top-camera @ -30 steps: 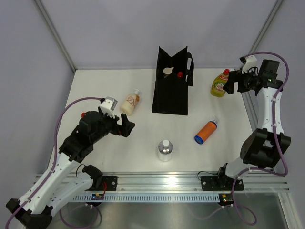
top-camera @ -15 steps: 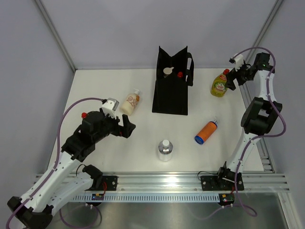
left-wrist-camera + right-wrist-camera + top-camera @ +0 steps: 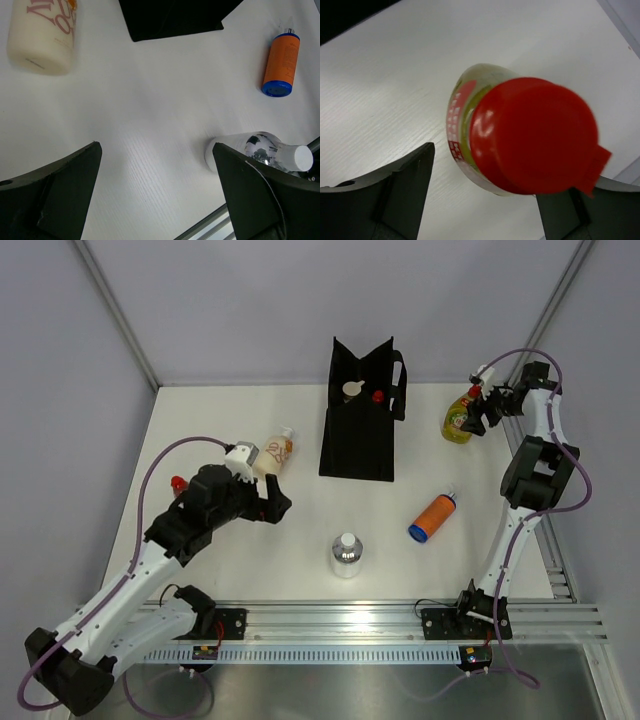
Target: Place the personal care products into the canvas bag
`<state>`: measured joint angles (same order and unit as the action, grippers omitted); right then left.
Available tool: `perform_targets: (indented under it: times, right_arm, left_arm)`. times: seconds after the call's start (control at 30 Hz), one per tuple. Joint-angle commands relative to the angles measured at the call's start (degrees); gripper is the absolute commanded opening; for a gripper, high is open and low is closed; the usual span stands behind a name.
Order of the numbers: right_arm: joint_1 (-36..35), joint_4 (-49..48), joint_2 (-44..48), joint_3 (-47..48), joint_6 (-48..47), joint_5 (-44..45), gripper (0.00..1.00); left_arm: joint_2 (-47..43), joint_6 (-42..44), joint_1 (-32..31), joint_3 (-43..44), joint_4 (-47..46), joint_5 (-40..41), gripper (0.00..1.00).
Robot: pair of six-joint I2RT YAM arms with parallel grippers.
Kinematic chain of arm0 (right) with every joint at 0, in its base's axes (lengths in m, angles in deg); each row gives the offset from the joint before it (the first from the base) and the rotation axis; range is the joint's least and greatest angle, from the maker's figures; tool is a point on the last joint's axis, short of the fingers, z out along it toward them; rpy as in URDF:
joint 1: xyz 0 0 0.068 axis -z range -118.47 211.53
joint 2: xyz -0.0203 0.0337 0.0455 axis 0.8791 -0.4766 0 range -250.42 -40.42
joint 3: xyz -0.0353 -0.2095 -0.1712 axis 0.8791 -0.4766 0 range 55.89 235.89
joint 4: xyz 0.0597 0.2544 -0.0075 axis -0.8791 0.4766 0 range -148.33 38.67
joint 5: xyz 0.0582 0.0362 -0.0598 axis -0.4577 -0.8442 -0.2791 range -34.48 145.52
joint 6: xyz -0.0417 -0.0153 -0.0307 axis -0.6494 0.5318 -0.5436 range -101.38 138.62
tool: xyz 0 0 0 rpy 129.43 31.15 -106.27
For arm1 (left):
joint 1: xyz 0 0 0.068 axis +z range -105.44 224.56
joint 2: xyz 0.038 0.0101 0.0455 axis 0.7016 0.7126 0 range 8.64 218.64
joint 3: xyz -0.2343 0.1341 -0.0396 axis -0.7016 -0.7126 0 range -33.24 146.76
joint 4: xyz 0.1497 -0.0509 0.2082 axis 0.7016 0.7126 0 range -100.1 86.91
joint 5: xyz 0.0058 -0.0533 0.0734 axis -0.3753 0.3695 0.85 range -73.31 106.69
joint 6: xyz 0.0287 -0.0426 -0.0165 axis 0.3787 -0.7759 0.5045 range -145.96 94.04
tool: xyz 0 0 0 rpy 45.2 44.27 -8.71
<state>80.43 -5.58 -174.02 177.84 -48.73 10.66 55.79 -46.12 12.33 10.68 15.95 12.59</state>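
Note:
The black canvas bag (image 3: 358,435) stands upright at the back centre, with a beige cap (image 3: 350,390) and a red cap (image 3: 378,397) showing inside. The cream pump bottle (image 3: 273,455) lies left of the bag; it also shows in the left wrist view (image 3: 42,35). My left gripper (image 3: 270,502) is open and empty just below it (image 3: 156,147). The clear white-capped bottle (image 3: 346,553) stands near the front. The orange blue-capped bottle (image 3: 433,517) lies at the right. My right gripper (image 3: 478,410) is open around the body of the yellow-green bottle (image 3: 459,418).
An aluminium rail (image 3: 340,620) runs along the table's near edge. Frame posts and grey walls close the back and sides. The table's right edge (image 3: 530,490) lies close to the yellow-green bottle and the right arm.
My right gripper has swung left and now has its jaws around the yellow-green bottle's body. My left gripper has shifted slightly down and right, nearer the cream bottle.

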Motion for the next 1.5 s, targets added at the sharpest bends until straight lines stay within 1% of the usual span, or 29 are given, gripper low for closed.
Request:
perform_targets:
  times: [0.0, 0.1, 0.17, 0.2, 0.23, 0.27, 0.33, 0.37, 0.43, 0.47, 0.5, 0.53, 0.63, 0.67, 0.73, 0.77, 0.8, 0.83, 0.93, 0.97, 1.03, 1.13, 1.23, 1.3, 1.37, 1.4, 1.47]
  right_arm:
    - [-0.53, 2.88, 0.01, 2.94, -4.19, -6.72, 0.80]
    - [-0.96, 2.88, -0.96, 4.52, -3.14, -7.61, 0.76]
    - [-1.23, 4.28, -2.27, 6.53, -2.96, -7.87, 0.65]
    - [-1.23, 4.81, -2.63, 7.15, -2.96, -8.13, 0.57]
    - [-1.23, 5.25, -2.89, 7.42, -2.79, -8.48, 0.39]
    - [-1.23, 5.52, -2.81, 7.34, -2.70, -8.66, 0.32]
    - [-1.23, 5.61, -1.67, 6.29, -3.05, -8.84, 0.24]
    - [-1.23, 5.43, -1.05, 4.80, -3.31, -9.01, 0.18]
    - [-1.23, 4.82, 1.22, 3.13, -3.05, -9.63, 0.10]
    - [-1.23, 4.47, 2.11, 1.90, -2.00, -9.89, 0.03]
    - [-1.23, 4.29, 2.99, 1.54, -1.04, -10.42, 0.00]
    - [-1.23, 4.03, 4.91, 1.27, 0.71, -11.73, 0.00]
    - [-1.23, 1.40, 8.95, 0.57, 11.24, -13.58, 0.00]
    - [-1.23, 0.17, 9.93, 0.31, 16.50, -14.02, 0.00]
    - [-1.23, -1.33, 13.78, -2.05, 20.31, -15.16, 0.00]
    - [-1.40, -5.43, 15.28, -3.55, 25.38, -15.17, 0.00]
    - [-1.49, -7.55, 17.13, -5.39, 27.52, -14.91, 0.00]
    - [-1.93, -11.84, 20.89, -8.98, 31.37, -14.56, 0.00]
    - [-3.25, -16.44, 27.05, -12.26, 36.57, -13.76, 0.00]
    - [-4.56, -16.45, 28.12, -12.00, 39.37, -13.50, 0.00]
    - [-5.88, -16.37, 31.11, -10.86, 42.38, -13.67, 0.00]
    - [-9.83, -17.94, 35.58, -7.62, 47.56, -12.98, 0.00]
    - [-15.63, -20.14, 38.23, -3.85, 51.52, -9.30, 0.00]
    - [-19.83, -20.41, 37.63, -0.68, 54.16, -7.18, 0.00]
    - [-22.75, -19.36, 35.08, 5.12, 55.57, -5.68, 0.00]
    - [-25.02, -19.18, 32.81, 8.71, 55.57, -3.24, 0.00]
    - [-26.88, -19.96, 30.43, 11.45, 55.31, -0.59, 0.00]
  left_arm:
    - [0.39, -0.84, 0.24, 2.92, -2.49, -0.47, 0.99]
    - [0.48, -1.02, 0.24, 3.45, -2.05, -0.38, 0.99]
    - [0.04, -1.19, 0.24, 3.54, -1.70, -0.38, 0.99]
    - [-0.13, -1.37, 0.24, 3.37, -1.70, -0.21, 0.99]
    - [-0.31, -1.46, 0.24, 3.28, -1.70, -0.03, 0.99]
    - [-0.83, -1.55, 0.24, 2.84, -1.78, 0.05, 0.99]
    - [-1.19, -1.72, 0.24, 2.40, -1.87, 0.49, 0.99]
    - [-1.45, -1.72, 0.24, 1.96, -1.96, 0.58, 0.99]
    - [-1.54, -1.63, 0.24, 1.61, -1.96, 0.41, 0.99]
    - [-1.63, -1.63, 0.24, 1.61, -1.79, 0.41, 0.99]
    - [-1.80, -1.46, 0.24, 1.61, -1.70, 0.41, 0.99]
    - [-1.89, -1.46, 0.24, 1.52, -1.61, 0.41, 0.99]
    - [-2.77, -1.20, 0.23, 1.52, -1.52, 0.32, 0.99]
    - [-2.95, -1.11, 0.24, 1.43, -1.52, 0.41, 0.99]
    - [-3.65, -1.02, 0.24, 1.17, -1.52, 0.41, 0.99]
    - [-3.74, -0.93, 0.24, 1.08, -1.52, 0.23, 0.99]
    - [-3.83, -0.93, 0.24, 0.99, -1.43, 0.23, 0.99]
    - [-4.09, -0.93, 0.24, 0.82, -1.43, 0.06, 0.99]
    - [-4.53, -1.02, 0.24, 0.64, -1.43, -0.12, 0.99]
    - [-4.70, -0.93, 0.24, 0.47, -1.43, -0.03, 0.99]
    - [-4.97, -0.93, 0.24, 0.38, -1.35, 0.06, 0.99]
    - [-5.58, -0.93, 0.24, 0.38, -1.35, 0.23, 0.99]
    - [-5.50, -0.58, 0.24, 0.38, -1.52, 0.41, 0.99]
    - [-5.58, -0.75, 0.24, 0.11, -1.70, 0.23, 0.99]
    - [-5.67, -1.19, 0.23, 0.02, -2.05, 0.06, 0.99]
    - [-5.76, -1.37, 0.24, -0.06, -1.96, -0.03, 0.99]
    - [-5.85, -1.63, 0.24, -0.06, -1.96, 0.06, 0.99]
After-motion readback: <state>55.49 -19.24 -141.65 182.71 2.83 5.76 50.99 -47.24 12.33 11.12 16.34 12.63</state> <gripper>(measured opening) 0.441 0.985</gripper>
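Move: The yellow-green bottle with the red cap stands almost between the right gripper's open fingers, its middle about 2 cm to the left, 1 cm ahead and roughly level. From that gripper the canvas bag stands some 28 cm left and 5 cm back, and the orange bottle lies about 20 cm back and 10 cm left, 7 cm lower. From the left gripper the yellow-green bottle is roughly 30 cm ahead, 48 cm right and 11 cm lower. Close the right fingers around the body of the yellow-green bottle while easing a little left, then lift it steeply, about 34 cm up in all, and carry it some 25 cm left and 10 cm back towards the mouth of the canvas bag. Roll the wrist so its left side rises by about 30 degrees, and keep the grip. Let the empty left gripper rise a couple of centimetres, still open. ##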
